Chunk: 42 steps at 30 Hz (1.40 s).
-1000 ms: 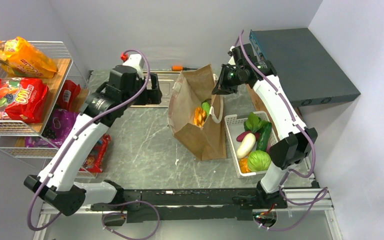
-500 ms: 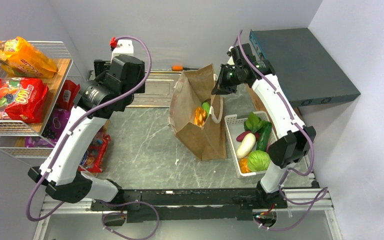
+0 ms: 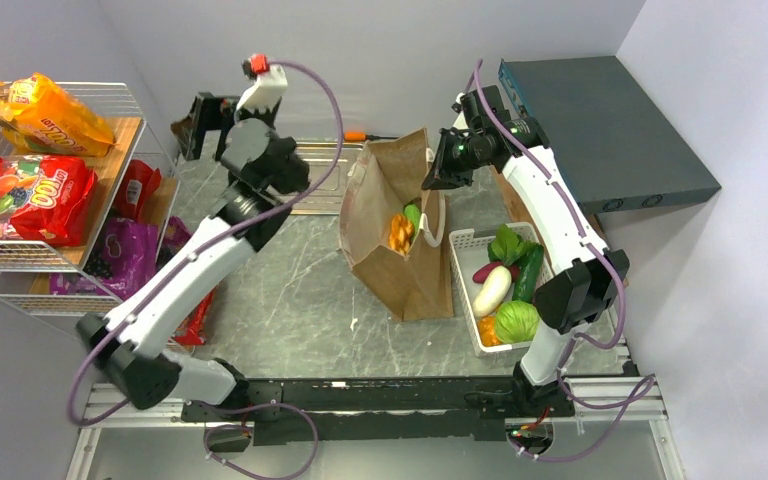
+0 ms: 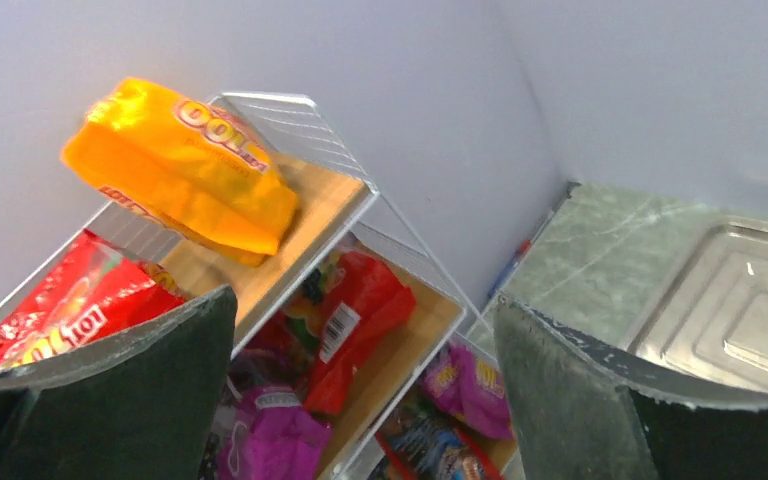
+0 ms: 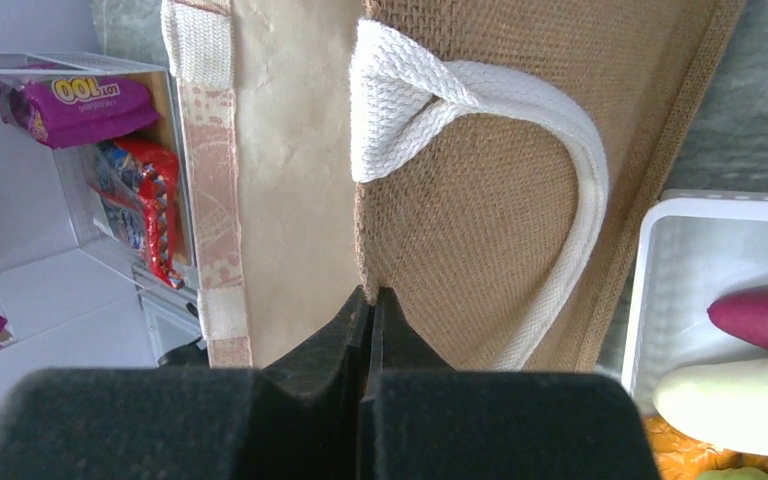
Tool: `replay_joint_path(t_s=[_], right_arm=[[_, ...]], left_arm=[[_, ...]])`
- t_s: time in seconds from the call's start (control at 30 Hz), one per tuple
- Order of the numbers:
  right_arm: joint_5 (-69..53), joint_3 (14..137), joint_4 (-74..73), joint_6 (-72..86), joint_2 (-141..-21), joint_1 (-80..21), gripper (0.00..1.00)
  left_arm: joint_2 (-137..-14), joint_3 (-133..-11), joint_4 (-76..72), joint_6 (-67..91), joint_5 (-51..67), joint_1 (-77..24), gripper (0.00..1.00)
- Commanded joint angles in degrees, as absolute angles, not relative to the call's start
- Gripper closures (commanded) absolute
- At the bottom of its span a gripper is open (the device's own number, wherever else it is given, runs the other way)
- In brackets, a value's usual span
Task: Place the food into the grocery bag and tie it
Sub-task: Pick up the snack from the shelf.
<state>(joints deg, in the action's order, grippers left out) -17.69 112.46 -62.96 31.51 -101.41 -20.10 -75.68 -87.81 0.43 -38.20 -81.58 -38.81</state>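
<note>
The brown grocery bag [image 3: 390,250] stands open in the middle of the table. Inside it lie an orange braided piece [image 3: 398,232] and a light green vegetable [image 3: 413,214]. My right gripper [image 3: 438,172] is shut on the bag's right rim [image 5: 400,250], just beside the white loop handle [image 5: 560,130]. My left gripper [image 3: 200,118] is raised at the back left, open and empty, facing the wire rack. In the left wrist view the left gripper [image 4: 362,300] frames an orange snack packet [image 4: 185,165], a red packet [image 4: 60,310] and a smaller red packet [image 4: 360,320].
The wire rack [image 3: 125,100] at the left holds more packets, some purple [image 3: 120,250]. A white basket [image 3: 463,245] of vegetables sits right of the bag. A metal tray [image 3: 305,195] lies left of the bag, at the back, and a dark box [image 3: 610,130] is at the back right.
My left arm has swung up and to the left, away from the tray and the bag, and now points at the rack. The right gripper and the bag have stayed put.
</note>
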Motion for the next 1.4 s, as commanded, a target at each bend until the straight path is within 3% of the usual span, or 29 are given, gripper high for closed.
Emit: replay_joint_path(t_s=[0.0,0.73,0.97,1.2,1.37], right_arm=[[-19.2,115.4,-62.8,31.2,-101.5,-20.5,1.0],[-19.6,115.4,-62.9,31.4,-102.1,-21.9,1.0],[-20.2,115.6,-63.3,31.5,-102.1,-22.5,1.0],[-21.7,112.6,-63.2,31.7,-100.1,-22.8,1.0],[-22.0,111.0,-63.0,31.6,-99.0,-23.0,1.0]], left_arm=[[-83.4,-92.1,-90.6,-115.9,-90.1,-33.4,0.0],[-80.0,-92.5,-80.7,-101.7,-90.9,-18.8,0.01],[-84.7,-95.0,-77.9,-97.8,-91.7,-11.9,0.01],[-93.6,-106.7,-81.1,-102.1,-92.0,-9.4,0.01],[-94.5,-106.9,-84.9,-104.8,-92.7,-6.3,0.01]])
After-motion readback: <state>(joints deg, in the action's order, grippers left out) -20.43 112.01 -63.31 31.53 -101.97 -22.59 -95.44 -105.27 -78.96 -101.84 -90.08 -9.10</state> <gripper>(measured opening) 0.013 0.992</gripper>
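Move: The orange snack bag on the top shelf lies about 23 cm to the left of my left hand, only some 2 cm farther out and about level with it. The red snack bag beside it is roughly 26 cm left and 11 cm back, also near hand height. On the shelf below, a red packet sits some 18 cm left, 7 cm back and 18 cm down. From my right hand, the orange bag is about 58 cm left, 10 cm ahead and higher. I swing my open left hand about 16 cm left and some 5 cm up towards the orange snack bag, first drawing back about 7 cm, then coming forward again about 5 cm, while turning it some 40 degrees counter-clockwise until the fingers point almost straight left at the bag. My right hand keeps its pinch on the grocery bag's rim and eases about 2 cm left and slightly back. ##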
